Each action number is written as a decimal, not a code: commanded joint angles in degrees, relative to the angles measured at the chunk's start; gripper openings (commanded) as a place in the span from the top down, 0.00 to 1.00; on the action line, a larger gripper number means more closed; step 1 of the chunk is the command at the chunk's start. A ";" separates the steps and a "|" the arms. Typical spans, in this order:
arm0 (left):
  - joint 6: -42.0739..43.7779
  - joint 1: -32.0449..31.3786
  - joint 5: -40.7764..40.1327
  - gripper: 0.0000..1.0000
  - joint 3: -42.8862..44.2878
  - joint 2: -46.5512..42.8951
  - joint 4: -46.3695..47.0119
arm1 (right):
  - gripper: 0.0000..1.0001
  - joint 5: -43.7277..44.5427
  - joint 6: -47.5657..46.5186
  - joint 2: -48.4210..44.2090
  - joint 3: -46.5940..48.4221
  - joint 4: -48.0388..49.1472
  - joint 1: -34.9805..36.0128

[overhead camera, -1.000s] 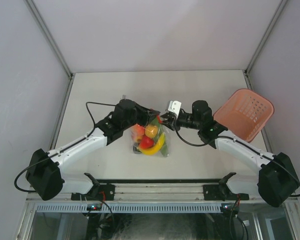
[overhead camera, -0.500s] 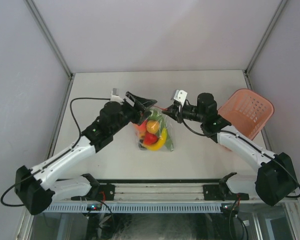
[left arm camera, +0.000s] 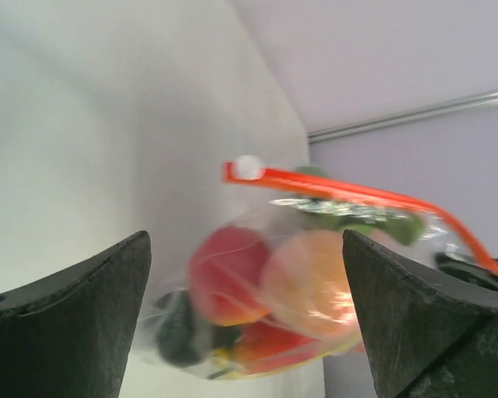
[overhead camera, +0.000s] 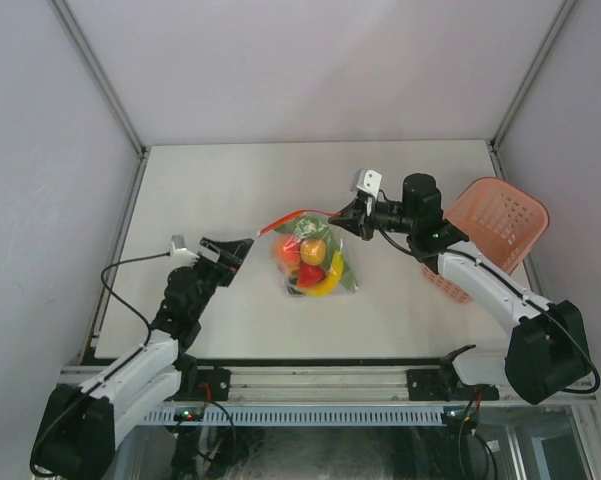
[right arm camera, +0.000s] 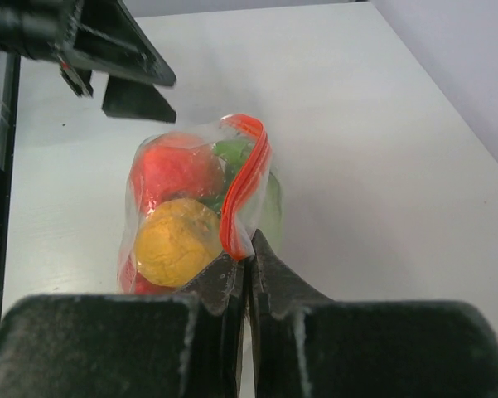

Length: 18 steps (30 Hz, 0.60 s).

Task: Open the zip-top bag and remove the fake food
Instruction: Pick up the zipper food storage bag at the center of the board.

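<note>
The clear zip-top bag [overhead camera: 315, 258] is at the table's middle, its red-orange zipper strip [overhead camera: 305, 214] held up along the top. My right gripper [overhead camera: 346, 221] is shut on the strip's right end [right arm camera: 242, 240]. Inside the bag lies the fake food: a red fruit [right arm camera: 172, 170], an orange fruit [right arm camera: 176, 240], a yellow banana [overhead camera: 330, 280], a green vegetable [left arm camera: 365, 220] and a dark ball [left arm camera: 178, 332]. My left gripper [overhead camera: 242, 247] is open, a short way left of the bag and not touching it. In the left wrist view the bag shows between its wide-apart fingers [left arm camera: 74, 332].
A pink lattice basket [overhead camera: 500, 225] lies tilted at the right edge of the table, just behind the right arm. Grey walls close the table at the back and both sides. The left gripper [right arm camera: 108, 58] shows at the top left of the right wrist view.
The left gripper has let go of the bag, opened wide and drawn back toward the near left. The right gripper has shut on the zipper end and carried it slightly toward the back.
</note>
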 commanded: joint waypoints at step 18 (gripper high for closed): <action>-16.13 2.78 17.74 0.21 7.18 41.47 54.05 | 1.00 -7.04 -2.18 1.34 4.50 -1.55 -1.54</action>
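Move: Ahead of the open left hand and to its right lies the free end of the bag's red zip strip, about 6 cm forward, 5 cm right and nearly level. The fake food inside the bag sits some 16 cm to the left hand's right, 2 cm back and 7 cm lower. The right hand already pinches the strip's other end; from it the free end lies about 17 cm left and 3 cm back, also near its height. Reaching for the free end of the zip strip, the left hand first dips about 3 cm, comes partly back up, then goes some 5 cm forward while swinging 4 cm right. Its wrist rolls its left side down and turns clockwise, roughly 20 degrees in all, and the fingers narrow by about a fifth as the tips reach the strip's end. The right hand stays put, keeping its pinch. ##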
